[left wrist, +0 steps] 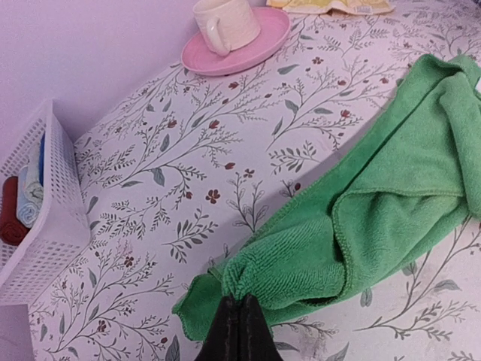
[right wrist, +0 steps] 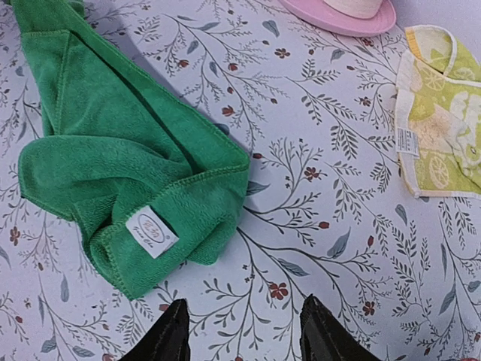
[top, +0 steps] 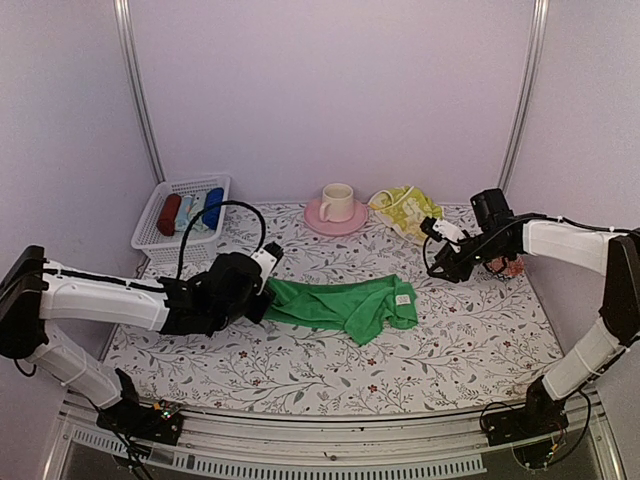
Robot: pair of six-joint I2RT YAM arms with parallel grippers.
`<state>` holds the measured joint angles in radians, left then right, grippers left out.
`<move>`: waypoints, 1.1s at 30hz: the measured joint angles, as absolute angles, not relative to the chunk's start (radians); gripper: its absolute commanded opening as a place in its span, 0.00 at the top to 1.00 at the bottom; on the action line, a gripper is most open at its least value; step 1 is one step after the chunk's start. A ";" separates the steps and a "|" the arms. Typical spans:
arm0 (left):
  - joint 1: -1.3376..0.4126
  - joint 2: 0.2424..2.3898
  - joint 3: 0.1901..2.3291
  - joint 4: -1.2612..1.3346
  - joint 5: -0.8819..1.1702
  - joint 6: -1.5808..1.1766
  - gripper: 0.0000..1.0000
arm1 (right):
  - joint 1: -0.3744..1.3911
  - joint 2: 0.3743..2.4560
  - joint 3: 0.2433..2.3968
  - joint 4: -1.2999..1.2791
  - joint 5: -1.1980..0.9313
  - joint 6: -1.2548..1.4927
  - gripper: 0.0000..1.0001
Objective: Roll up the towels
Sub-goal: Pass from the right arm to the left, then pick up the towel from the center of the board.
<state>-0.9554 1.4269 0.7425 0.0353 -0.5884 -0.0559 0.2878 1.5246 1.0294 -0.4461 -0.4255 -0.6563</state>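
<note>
The bright green towel [top: 340, 303] lies crumpled and partly folded in the middle of the table. My left gripper [top: 268, 297] is shut on the towel's left corner, and the left wrist view shows its fingertips [left wrist: 240, 301] pinching a bunched fold of the green towel [left wrist: 376, 218]. My right gripper [top: 443, 262] hovers to the right of the cloth. Its jaws stand open over bare table [right wrist: 244, 320], just off the labelled end of the green towel [right wrist: 113, 173]. The pale yellow towel [top: 405, 210] lies loosely heaped at the back right, and its edge shows in the right wrist view [right wrist: 440, 143].
A white basket [top: 160, 235] at the back left holds dark red, pale blue and deep blue cloth rolls. A pink saucer [top: 322, 219] with a cream cup [top: 337, 200] stands at the back centre, next to the yellow towel. The floral tablecloth covers the table.
</note>
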 measured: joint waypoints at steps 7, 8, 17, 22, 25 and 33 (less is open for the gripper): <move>-0.955 1.428 0.682 0.096 -0.588 -0.024 1.00 | 0.311 1.563 1.038 -0.427 -0.354 -0.608 0.37; -0.955 1.430 0.682 0.104 -0.588 -0.022 1.00 | 0.323 1.570 1.049 -0.427 -0.353 -0.597 0.36; -0.956 1.439 0.640 0.196 -0.588 -0.012 1.00 | 0.444 1.645 1.069 -0.370 -0.313 -0.508 0.23; -0.956 1.441 0.609 0.234 -0.588 -0.011 1.00 | 0.542 1.662 1.025 -0.320 -0.228 -0.533 0.21; -0.956 1.448 0.603 0.246 -0.588 -0.010 1.00 | 0.575 1.686 1.013 -0.295 -0.164 -0.546 0.17; -0.956 1.449 0.592 0.258 -0.589 -0.011 1.00 | 0.611 1.710 0.986 -0.262 -0.062 -0.570 0.16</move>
<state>-0.9558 1.4487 0.5919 0.2581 -0.5892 -0.0109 0.6113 1.7103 0.9859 -0.2619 -0.0616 -0.5701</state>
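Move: The label end of the green towel lies some 9 cm to the right hand's left, about 1 cm nearer the base and 11 cm below. From that hand, the yellow towel is about 26 cm ahead and 5 cm left, the mug on its pink plate some 28 cm ahead and 22 cm left, and the red bowl roughly 11 cm ahead and 15 cm right. From the left hand the label end is about 30 cm right, 3 cm ahead and 13 cm below. Still pinching its end of the green towel in shut fingers, the left hand lowers it about 3 cm. The right hand swings left some 7 cm towards the label end, sinking mostly later by about as much. Its fingers tip about 15 degrees more steeply down and open from half to nearly wide, ending astride the label; whether they touch the cloth can't be seen. ##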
